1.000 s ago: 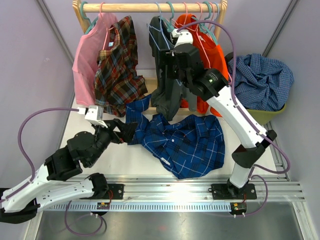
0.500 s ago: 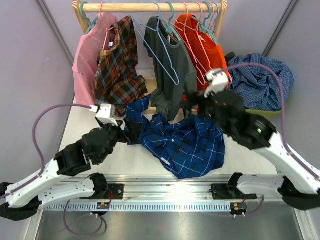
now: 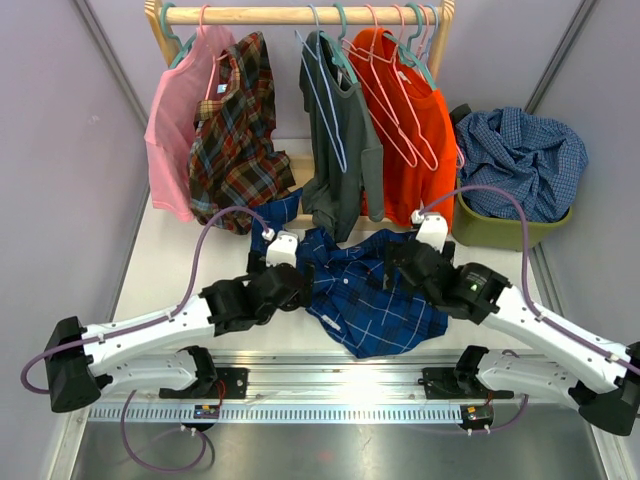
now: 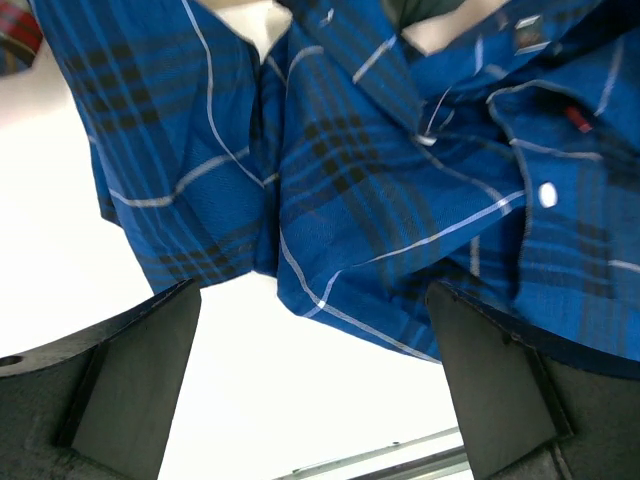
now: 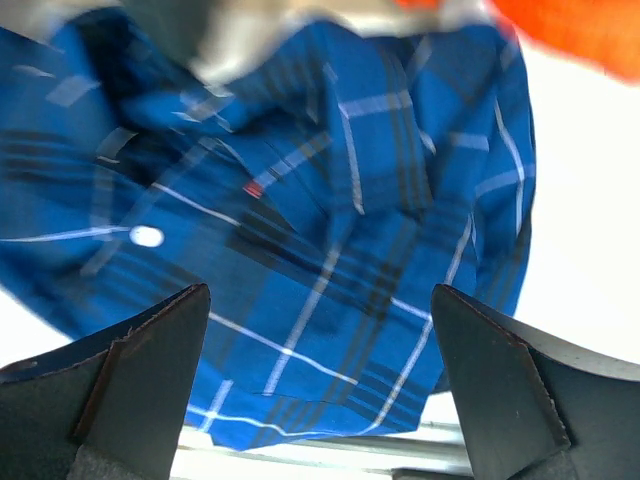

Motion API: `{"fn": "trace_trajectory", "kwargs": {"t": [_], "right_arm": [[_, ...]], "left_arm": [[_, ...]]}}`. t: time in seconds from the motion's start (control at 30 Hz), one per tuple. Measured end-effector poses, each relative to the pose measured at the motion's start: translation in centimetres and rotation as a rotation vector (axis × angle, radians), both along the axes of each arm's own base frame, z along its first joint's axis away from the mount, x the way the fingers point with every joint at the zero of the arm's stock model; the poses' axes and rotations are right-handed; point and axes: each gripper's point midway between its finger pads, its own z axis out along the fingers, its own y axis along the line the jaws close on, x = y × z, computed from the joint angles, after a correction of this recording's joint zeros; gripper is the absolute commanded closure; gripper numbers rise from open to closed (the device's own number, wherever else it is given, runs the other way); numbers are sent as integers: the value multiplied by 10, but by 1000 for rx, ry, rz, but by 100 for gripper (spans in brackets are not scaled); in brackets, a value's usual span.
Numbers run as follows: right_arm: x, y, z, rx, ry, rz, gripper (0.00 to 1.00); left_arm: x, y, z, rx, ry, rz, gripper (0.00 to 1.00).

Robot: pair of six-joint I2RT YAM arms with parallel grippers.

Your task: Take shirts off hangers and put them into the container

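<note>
A dark blue plaid shirt [image 3: 375, 292] lies spread on the table, off any hanger. My left gripper [image 3: 300, 284] stands open at its left edge, and in the left wrist view the shirt's hem [image 4: 340, 180] lies just beyond the left gripper [image 4: 315, 400], over bare table. My right gripper [image 3: 393, 262] hovers open over the shirt's right half [image 5: 330, 230]; the right gripper [image 5: 320, 390] holds nothing. Pink [image 3: 172, 120], red-brown-green plaid [image 3: 238, 135], dark grey [image 3: 338, 150] and orange [image 3: 420, 135] shirts hang on hangers. An empty lavender-blue hanger [image 3: 322, 100] hangs in front of the grey one. The olive container [image 3: 500, 233] stands at the right.
A wooden rail [image 3: 300, 14] runs across the back, carrying the hangers. A crumpled blue checked shirt [image 3: 522, 160] fills the container. Purple walls close in on both sides. A metal rail [image 3: 340, 385] with the arm bases runs along the near table edge.
My right arm has dropped from the dark grey shirt at the rail down over the blue plaid shirt, its jaws opening wider. My left arm has swung right along the shirt's left edge.
</note>
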Motion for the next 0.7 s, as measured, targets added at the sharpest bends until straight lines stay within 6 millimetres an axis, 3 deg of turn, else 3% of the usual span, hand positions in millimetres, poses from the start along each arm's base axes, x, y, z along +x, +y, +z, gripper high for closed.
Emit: {"fn": "trace_trajectory", "kwargs": {"t": [0.1,0.3,0.4,0.53,0.7], "right_arm": [[-6,-8,-28,-13,53,-63,0],[-14,-17,-55,28,101,-163,1],[-17,-18,-76,13,139,-199,0],[-26,-10,-125,25,222,-210,1],[-37,-2,-168,117,268,-209,0]], "left_arm": [[-1,1,-11,21,16,5,1],[-2,3,-10,10,15,9,1],[-3,6,7,-52,-14,12,1],[-5,16,41,-165,-86,28,1],[-8,32,54,-204,-119,61,1]]}}
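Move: The blue plaid shirt lies spread on the table, its right half under the open right hand; its middle is about 17 cm to that hand's left, 3 cm back and 19 cm below. Beyond it hang the grey shirt, roughly 17 cm ahead and 20 cm left of the right hand, and the orange shirt, about 18 cm ahead and 4 cm left, both around 5 cm higher. From the left hand the blue shirt's middle is some 17 cm right, 2 cm back and 14 cm down. Wide open, the right hand comes down close over the right half of the blue shirt, sinking about 17 cm and easing a little back, while its fingers tip some 15 degrees more steeply down and turn slightly clockwise; whether they touch the cloth can't be seen. The left hand, also open, dips slightly, then rises and draws left, away from the shirt, rolling its left side down a little. ##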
